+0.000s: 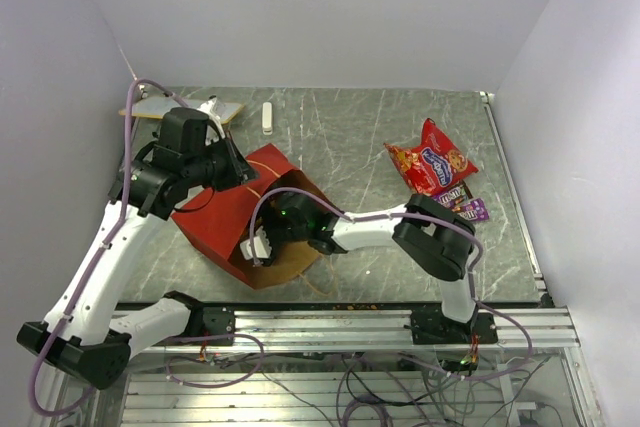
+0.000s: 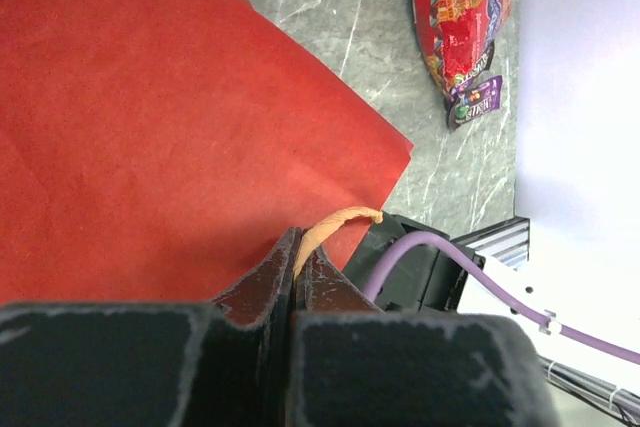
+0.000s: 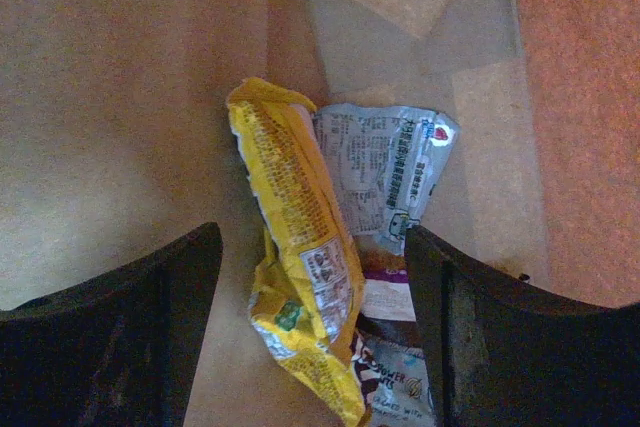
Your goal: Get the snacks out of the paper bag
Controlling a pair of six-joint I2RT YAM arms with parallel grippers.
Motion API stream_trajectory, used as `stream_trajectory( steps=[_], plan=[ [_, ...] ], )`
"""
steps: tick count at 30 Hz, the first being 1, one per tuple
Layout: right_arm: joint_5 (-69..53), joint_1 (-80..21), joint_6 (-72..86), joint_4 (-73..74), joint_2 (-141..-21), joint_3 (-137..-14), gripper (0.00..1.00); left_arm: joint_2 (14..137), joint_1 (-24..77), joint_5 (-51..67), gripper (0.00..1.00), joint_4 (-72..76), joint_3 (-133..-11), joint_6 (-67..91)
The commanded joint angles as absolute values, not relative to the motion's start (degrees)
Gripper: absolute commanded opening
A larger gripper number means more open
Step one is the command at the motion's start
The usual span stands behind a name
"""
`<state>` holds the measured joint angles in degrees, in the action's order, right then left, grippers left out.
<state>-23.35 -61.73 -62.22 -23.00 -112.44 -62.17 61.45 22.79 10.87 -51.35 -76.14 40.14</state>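
Note:
The red paper bag lies on its side, its brown mouth facing the near right. My left gripper is shut on the bag's tan string handle at the top edge of the bag. My right gripper is inside the bag, open, with a yellow packet between its fingers. A silver-blue packet and a purple-and-white wrapper lie behind it. On the table outside lie a red chip bag, a dark brown wrapper and a purple wrapper.
A small white object and a flat tan piece lie at the back left. An aluminium rail runs along the near edge. Walls close in the left, back and right.

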Motion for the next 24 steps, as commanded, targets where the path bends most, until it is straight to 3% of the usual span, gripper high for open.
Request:
stream_trajectory(
  steps=[1, 6, 11, 17, 24],
  plan=[
    [-22.74, -61.88, -63.83, -26.93, -115.43, -65.81, 0.73, 60.61, 22.41, 11.64, 0.07, -54.53, -78.01, 37.79],
    [-20.6, -61.97, -64.76, -26.42, -119.76, -67.92, 0.69, 60.01, 22.41, 12.85, 0.07, -54.25, -77.17, 37.3],
    [-17.18, -62.21, -66.12, -25.58, -120.63, -68.06, 0.58, 60.47, 22.41, 13.49, 0.07, -55.11, -77.34, 36.09],
    [-15.83, -62.17, -66.49, -27.1, -118.89, -65.99, 0.33, 59.53, 22.39, 14.41, 0.07, -54.63, -75.54, 35.76],
    [-13.85, -62.54, -65.91, -25.86, -114.41, -63.76, 0.16, 58.78, 22.41, 14.77, 0.07, -54.13, -73.57, 36.12]
  ],
)
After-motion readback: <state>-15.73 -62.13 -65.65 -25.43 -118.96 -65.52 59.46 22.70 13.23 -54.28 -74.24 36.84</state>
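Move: The yellow snack pack lies inside the tipped bag, about 2 cm ahead of the right hand, 3 cm to its left and 4 cm below. From the right hand, the grey sachet is some 6 cm ahead, 6 cm left and 4 cm down, and the purple-and-white snack about 5 cm ahead, 3 cm left and 5 cm down. From the left hand, the yellow pack is level fore and aft, roughly 7 cm left and 25 cm below. Reach the right gripper about 3 cm forward and nearly as far down inside the bag, edging left at first and then easing partly back, and close its wide-open fingers to pinch the yellow pack around its lower middle. Keep the left gripper shut on the paper handle while drawing it about 2 cm back and 1 cm down. ##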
